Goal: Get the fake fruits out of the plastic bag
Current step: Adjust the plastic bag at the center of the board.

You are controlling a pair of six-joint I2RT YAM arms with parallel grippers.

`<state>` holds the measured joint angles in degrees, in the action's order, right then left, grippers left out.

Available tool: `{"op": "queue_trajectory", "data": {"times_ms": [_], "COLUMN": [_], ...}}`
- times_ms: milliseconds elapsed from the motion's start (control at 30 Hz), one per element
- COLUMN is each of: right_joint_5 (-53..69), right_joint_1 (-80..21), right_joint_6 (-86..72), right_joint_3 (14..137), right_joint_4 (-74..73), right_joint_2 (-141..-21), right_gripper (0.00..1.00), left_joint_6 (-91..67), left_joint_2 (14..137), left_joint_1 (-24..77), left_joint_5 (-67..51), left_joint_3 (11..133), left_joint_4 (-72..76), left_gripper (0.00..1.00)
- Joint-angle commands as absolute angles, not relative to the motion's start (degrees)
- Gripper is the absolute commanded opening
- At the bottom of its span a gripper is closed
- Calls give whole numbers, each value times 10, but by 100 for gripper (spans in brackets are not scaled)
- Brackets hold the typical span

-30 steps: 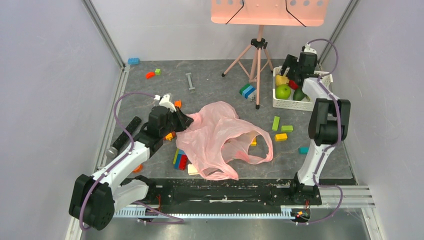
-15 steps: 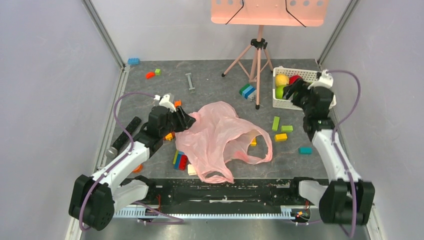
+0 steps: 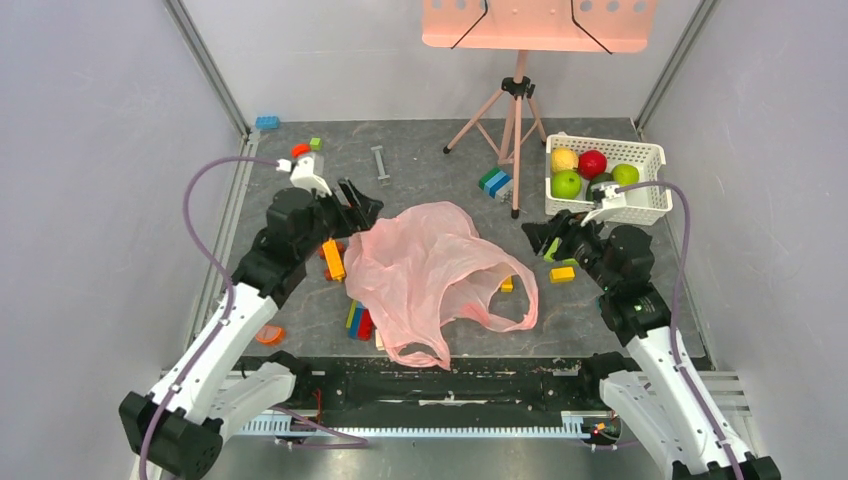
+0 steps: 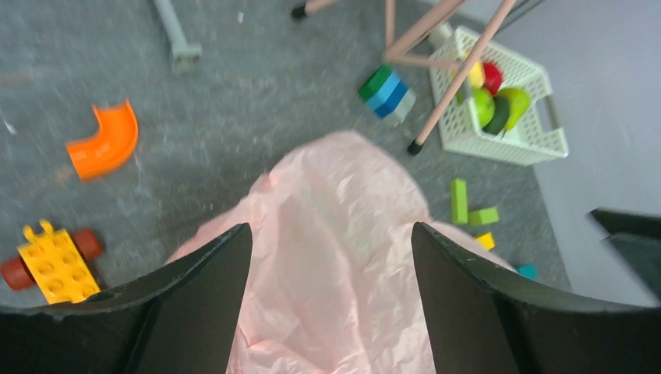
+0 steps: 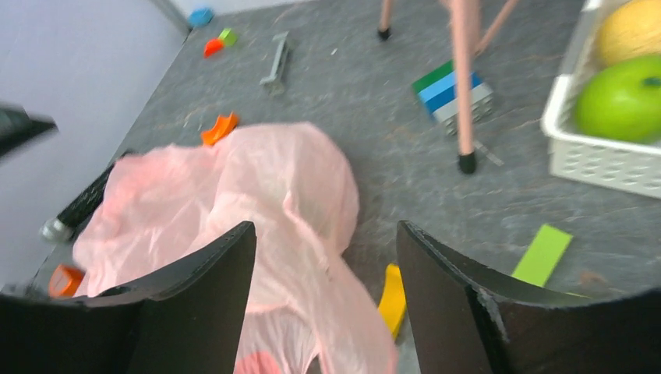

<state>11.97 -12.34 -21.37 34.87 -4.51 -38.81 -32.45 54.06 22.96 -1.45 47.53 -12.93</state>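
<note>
The pink plastic bag (image 3: 430, 265) lies crumpled and flat in the middle of the grey floor, its handle loops toward the front right. No fruit shows inside it. The fake fruits sit in the white lattice basket (image 3: 645, 152) at the back right: a lemon (image 3: 565, 159), a red apple (image 3: 592, 163), a green apple (image 3: 567, 184) and a pear (image 3: 625, 174). My left gripper (image 3: 360, 205) hovers open over the bag's left edge, with the bag (image 4: 335, 257) showing between its fingers. My right gripper (image 3: 540, 238) is open just right of the bag (image 5: 234, 195), holding nothing.
A pink tripod (image 3: 517, 120) stands beside the basket, next to a blue-green block stack (image 3: 494, 181). Loose blocks lie around the bag: a yellow brick (image 3: 562, 274), a green bar (image 3: 551, 246), a coloured stack (image 3: 358, 320) and an orange-yellow piece (image 3: 332, 260). A grey metal part (image 3: 381, 163) lies further back.
My left gripper has opened, let go of the bag's left edge and drawn back and up. My right arm has swung from the basket down toward the bag. The bag has settled flatter.
</note>
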Motion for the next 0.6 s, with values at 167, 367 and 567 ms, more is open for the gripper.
{"op": "queue_trajectory", "data": {"times_ms": [167,367,567], "right_joint_5": [240,188,44], "right_joint_1": [-208,-235,-234], "right_joint_6": [-170,-167,-196], "right_joint_3": [304,278,270], "right_joint_4": [-58,-71,-125], "right_joint_2": [-383,-393,-395], "right_gripper": [59,53,50], "left_joint_6": [-265,-270,-309], "left_joint_2": [519,553,608], "left_joint_1": [246,533,761], "left_joint_5": [-53,179,352], "left_joint_3": [605,625,627], "left_joint_4": [-242,-277,-258], "left_gripper": [72,64,57]}}
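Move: From the left hand the empty plastic bag's middle lies about 12 cm to the right, 3 cm back and some 20 cm below; its near handle is 17 cm back and 9 cm right. The orange curved block is 12 cm ahead, 8 cm left. For the right hand the bag's right handle is about 6 cm back, 3 cm left and 21 cm below, with the yellow block 4 cm back, 2 cm left, and the upright green block 4 cm ahead, 8 cm right. Up first, by about 8 cm, then in a fast sweep right and back across the plastic bag while sinking some 5 cm, the left hand turns roughly 25 degrees clockwise. The right hand goes left and back, then mainly down, about 9 cm lower in all, tipping down towards the bag's right handle. Both sets of fingers narrow partway; no grip on the bag is seen. ##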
